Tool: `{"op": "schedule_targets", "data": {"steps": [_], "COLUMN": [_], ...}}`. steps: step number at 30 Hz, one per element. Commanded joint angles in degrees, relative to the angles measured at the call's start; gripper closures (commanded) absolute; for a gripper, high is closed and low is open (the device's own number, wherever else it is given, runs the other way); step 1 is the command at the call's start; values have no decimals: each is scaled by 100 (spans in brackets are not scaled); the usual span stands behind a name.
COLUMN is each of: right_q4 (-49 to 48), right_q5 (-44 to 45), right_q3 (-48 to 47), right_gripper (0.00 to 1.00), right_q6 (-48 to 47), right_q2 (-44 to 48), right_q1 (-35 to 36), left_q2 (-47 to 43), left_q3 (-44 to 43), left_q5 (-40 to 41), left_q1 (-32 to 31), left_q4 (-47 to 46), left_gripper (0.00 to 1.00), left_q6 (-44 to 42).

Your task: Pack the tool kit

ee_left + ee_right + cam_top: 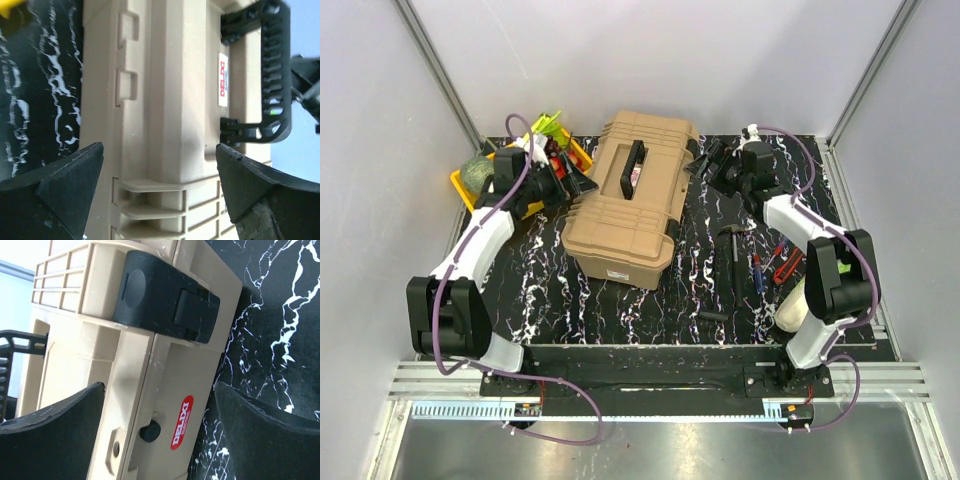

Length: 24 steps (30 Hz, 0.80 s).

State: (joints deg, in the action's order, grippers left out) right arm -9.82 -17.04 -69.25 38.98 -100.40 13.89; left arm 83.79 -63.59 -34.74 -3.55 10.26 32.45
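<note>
The tan toolbox (630, 205) of the tool kit stands shut in the middle of the black marbled mat, its black handle (633, 167) on the lid. My left gripper (582, 185) is at the box's left side, open. In the left wrist view the gripper (160, 185) faces the lid (170, 100) and the handle (274, 75). My right gripper (705, 160) is at the box's far right corner, open. In the right wrist view it (160, 430) faces a black latch (165, 295) and a red label (181, 422). Nothing sits between either pair of fingers.
Small tools lie right of the box: a hammer (735, 240), screwdrivers (758, 270), red pliers (788, 265) and a black piece (713, 316). A cream object (790, 305) stands by the right arm. The yellow tray (468, 192) of vegetables sits at the back left.
</note>
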Motion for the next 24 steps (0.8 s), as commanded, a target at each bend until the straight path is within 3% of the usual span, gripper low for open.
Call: {"op": "schedule_targets", "data": {"steps": [1, 4, 7, 10, 14, 21, 24], "right_q4": [392, 1285, 1737, 1800, 1861, 115, -649], "right_q5": [243, 490, 218, 525, 211, -1133, -1503], "right_q3": [78, 245, 412, 1070, 1659, 3057, 3461], "right_gripper": [1, 1, 1, 1, 0, 1, 1], "right_q6": [39, 153, -346, -453, 55, 1882, 2577], "right_q2": [985, 1531, 1935, 2567, 3148, 3685, 3607], "right_q1": [-228, -535, -747, -756, -809, -809, -800], "left_q2": [-117, -231, -503, -793, -1118, -1462, -1540], "left_q3": [-1259, -1857, -2122, -2035, -1771, -1086, -673], "left_q5": [1134, 1741, 2750, 2534, 2710, 937, 714], "left_q1": [82, 170, 197, 564, 926, 927, 585], "left_q4": [1265, 1864, 2163, 2129, 2147, 1857, 1865], "left_gripper": [2, 1, 1, 1, 1, 1, 1], "left_q6": [-580, -827, -925, -1082, -1162, -530, -345]}}
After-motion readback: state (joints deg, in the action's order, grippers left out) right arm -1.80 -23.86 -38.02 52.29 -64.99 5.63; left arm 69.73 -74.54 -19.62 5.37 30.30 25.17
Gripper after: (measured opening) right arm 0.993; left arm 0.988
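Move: I have the tool box between my hands, its middle about 16 cm right of my left hand, 4 cm back and 10 cm lower. The fruit basket is some 17 cm to that hand's left, level ahead, 17 cm lower. From my right hand, the box's near latch is about 20 cm back, 10 cm left and 5 cm below; the far latch is 6 cm ahead, 4 cm left; the hammer, 32 cm back, 12 cm right, lies 20 cm down. I clear both open hands from the turned tool box. My right hand rises about 7 cm while backing off to the right, then travels back along the box's right side and sinks again, ending 15 cm back and rolled left side up, out to the right of the near latch. My left hand lifts and swings left towards the basket, turning counter-clockwise, then eases slightly back right and down. ##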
